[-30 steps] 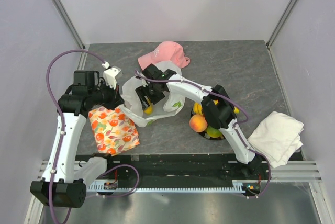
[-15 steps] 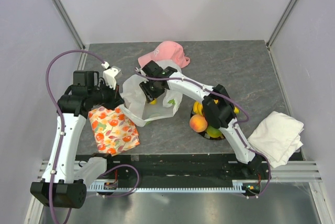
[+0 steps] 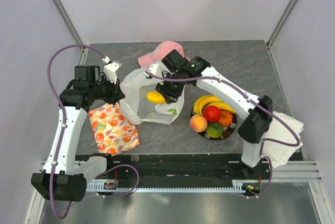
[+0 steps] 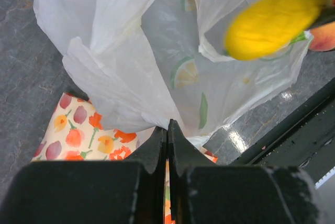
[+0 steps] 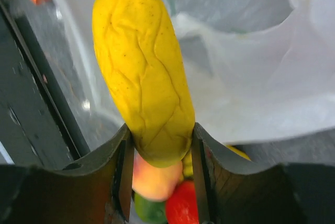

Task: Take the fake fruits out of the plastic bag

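Note:
The white plastic bag (image 3: 137, 85) stands crumpled at the table's middle left, its mouth held up. My left gripper (image 3: 119, 93) is shut on the bag's left edge; in the left wrist view the closed jaws pinch the thin film (image 4: 131, 56) at their tips (image 4: 168, 125). My right gripper (image 3: 162, 96) is shut on a wrinkled yellow oblong fruit (image 3: 155, 97) above the bag's opening. In the right wrist view that fruit (image 5: 144, 72) stands between the fingers (image 5: 159, 148). Other fake fruits lie on a dark plate (image 3: 230, 132): bananas (image 3: 207, 101), a red fruit (image 3: 212, 113), a peach (image 3: 198, 123), a lime (image 3: 213, 130).
A pink cap (image 3: 166, 52) lies just behind the bag. An orange-flowered cloth (image 3: 112, 129) lies in front of the bag on the left, partly under it. A folded white cloth (image 3: 287, 124) sits at the right edge, under the right arm's elbow.
My right gripper has closed on the yellow fruit inside the bag and lifted it up and out. The right arm swung back, uncovering the plate. The left gripper kept its hold.

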Action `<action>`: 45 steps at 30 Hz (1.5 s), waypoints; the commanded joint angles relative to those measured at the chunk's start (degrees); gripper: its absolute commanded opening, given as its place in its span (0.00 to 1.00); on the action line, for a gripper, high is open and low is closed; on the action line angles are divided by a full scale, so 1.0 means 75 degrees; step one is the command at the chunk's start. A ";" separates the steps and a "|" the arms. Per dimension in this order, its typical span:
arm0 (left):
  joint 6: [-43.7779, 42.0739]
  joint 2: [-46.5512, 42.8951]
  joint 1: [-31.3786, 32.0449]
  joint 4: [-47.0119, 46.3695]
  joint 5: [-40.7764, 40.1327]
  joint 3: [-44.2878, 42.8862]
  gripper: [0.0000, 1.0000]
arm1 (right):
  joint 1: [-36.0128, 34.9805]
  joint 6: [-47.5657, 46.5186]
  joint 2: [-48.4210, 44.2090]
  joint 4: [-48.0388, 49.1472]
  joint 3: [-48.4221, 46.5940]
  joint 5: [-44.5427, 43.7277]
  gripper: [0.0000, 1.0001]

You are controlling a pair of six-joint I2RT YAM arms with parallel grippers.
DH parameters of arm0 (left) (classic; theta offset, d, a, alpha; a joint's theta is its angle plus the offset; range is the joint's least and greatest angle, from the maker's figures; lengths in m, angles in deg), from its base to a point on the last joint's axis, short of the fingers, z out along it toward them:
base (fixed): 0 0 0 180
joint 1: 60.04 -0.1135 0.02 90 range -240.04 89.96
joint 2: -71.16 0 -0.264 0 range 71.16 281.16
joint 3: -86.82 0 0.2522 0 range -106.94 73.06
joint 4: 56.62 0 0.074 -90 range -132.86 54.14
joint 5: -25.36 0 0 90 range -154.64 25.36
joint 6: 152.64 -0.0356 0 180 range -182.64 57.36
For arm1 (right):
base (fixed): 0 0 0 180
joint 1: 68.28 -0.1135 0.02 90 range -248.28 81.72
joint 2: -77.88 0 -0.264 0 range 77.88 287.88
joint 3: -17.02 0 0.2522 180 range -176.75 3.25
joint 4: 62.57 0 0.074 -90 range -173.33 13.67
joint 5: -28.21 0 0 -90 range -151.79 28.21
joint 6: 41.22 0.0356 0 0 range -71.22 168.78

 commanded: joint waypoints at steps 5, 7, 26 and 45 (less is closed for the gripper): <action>0.0112 0.0331 -0.0020 -0.0591 0.0236 -0.0690 0.01 | 0.0470 -0.4429 -0.3255 -0.0879 0.2637 -0.0201 0.09; 0.0077 0.0319 -0.0020 -0.0580 0.0201 -0.0714 0.02 | 0.0834 -0.5263 -0.4318 -0.0984 0.3431 -0.0389 0.08; 0.0276 0.0401 -0.0020 -0.0486 0.0423 -0.0538 0.02 | 0.5511 -1.2813 -0.6353 -0.1396 0.7350 -0.0238 0.02; 0.0253 0.0448 -0.0243 -0.0252 0.0376 -0.0561 0.01 | 0.5629 -1.3448 -0.5509 -0.0141 0.8511 0.0195 0.12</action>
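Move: The right hand already holds the yellow fruit by one end, above the bag. The plate it heads for has its middle about 20 cm to its right, roughly level fore and aft and some 17 cm below. On the plate the green fruit sits some 6 cm nearer the base than the hand and 20 cm to its right, the peach about 4 cm back and 13 cm right. The bag's middle is about 7 cm ahead and 8 cm left. From the left hand the plate lies some 42 cm right, about level. Keeping its grip on one end of the yellow fruit, the right hand sweeps quickly to the right by about 32 cm and some 8 cm back, rising slightly at first as it carries the fruit away from the bag to the near right side of the plate, and the wrist turns counter-clockwise roughly 45 degrees while the fingers come to point more steeply down. It then lowers the fruit, ending some 12 cm lower beside the pumpkin and green fruit with the fingers still shut on it, while the left hand keeps its pinch on the bag's rim and eases about 2 cm forward and a little up. ##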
